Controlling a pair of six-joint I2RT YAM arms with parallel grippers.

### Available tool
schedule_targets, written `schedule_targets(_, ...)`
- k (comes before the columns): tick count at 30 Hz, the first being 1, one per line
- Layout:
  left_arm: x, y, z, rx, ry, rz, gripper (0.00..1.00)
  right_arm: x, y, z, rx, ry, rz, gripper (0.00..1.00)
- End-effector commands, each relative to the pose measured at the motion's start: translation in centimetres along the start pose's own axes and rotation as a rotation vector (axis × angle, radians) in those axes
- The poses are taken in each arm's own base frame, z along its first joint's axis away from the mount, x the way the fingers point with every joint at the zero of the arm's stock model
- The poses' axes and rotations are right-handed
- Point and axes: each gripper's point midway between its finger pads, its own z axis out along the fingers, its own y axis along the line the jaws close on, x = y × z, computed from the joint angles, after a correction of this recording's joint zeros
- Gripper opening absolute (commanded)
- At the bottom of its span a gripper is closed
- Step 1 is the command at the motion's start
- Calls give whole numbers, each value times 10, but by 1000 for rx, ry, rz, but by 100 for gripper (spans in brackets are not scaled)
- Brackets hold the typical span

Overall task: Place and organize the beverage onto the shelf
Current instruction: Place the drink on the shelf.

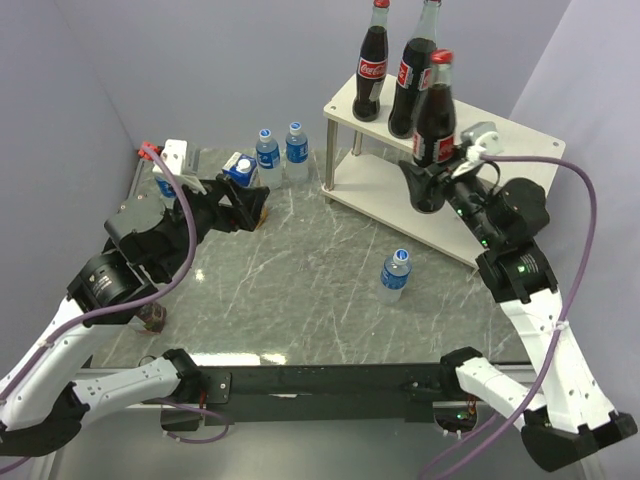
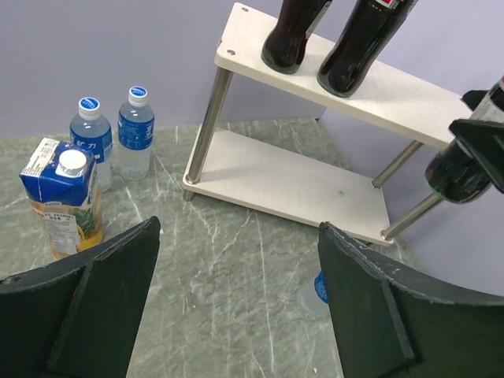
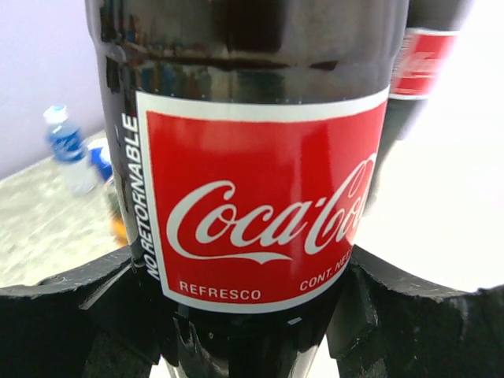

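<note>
The shelf (image 1: pixel 505 128) stands at the back right with two cola bottles (image 1: pixel 372 62) (image 1: pixel 414 72) upright on its top board. My right gripper (image 1: pixel 430 190) is shut on the lower body of a third cola bottle (image 1: pixel 436 112), held upright in the air by the shelf's near right end. That bottle's red label (image 3: pixel 252 197) fills the right wrist view. My left gripper (image 1: pixel 240 205) is open and holds nothing, high over the table just in front of a blue-topped juice carton (image 1: pixel 239 167). The carton (image 2: pixel 61 197) sits behind the fingers (image 2: pixel 110 291).
Two water bottles (image 1: pixel 267 153) (image 1: pixel 296 149) stand at the back, left of the shelf. Another water bottle (image 1: pixel 395 275) stands mid-table, half hidden behind my left gripper's right finger in the left wrist view. The shelf's lower board (image 2: pixel 299 185) is bare. Purple walls close the back and sides.
</note>
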Motion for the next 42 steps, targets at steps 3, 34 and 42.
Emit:
schedule_targets(3,-14,-4,-9,40,-55,13,87,-147,-28,-43,120,-562,-73,0)
schedule_targets(34,1,4,-13,39,-47,51,87,-120,-125,27,359,-588,-136,0)
schedule_targets(42,1,6,-14,32,-50,57,87,-118,-138,38,378,-589,-126,0)
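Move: The right hand already holds a Coke bottle upright by its lower half, in front of the shelf. The free spot on the top board lies about 15 cm ahead, 8 cm to the right and 8 cm below that hand. The nearer standing Coke is some 17 cm ahead and 3 cm left, the farther one about 21 cm ahead and 10 cm left. For the idle left hand the spot is roughly 45 cm right, 18 cm ahead. Keeping its grip on the Coke bottle, the right hand first swings right and climbs about 4 cm, its left side rolling up a little. It then pushes forward over the shelf's front edge while sinking again, for some 14 cm forward and 8 cm right in all, the wrist turning nearly 20 degrees clockwise to bring the bottle in beside the nearer standing Coke. ##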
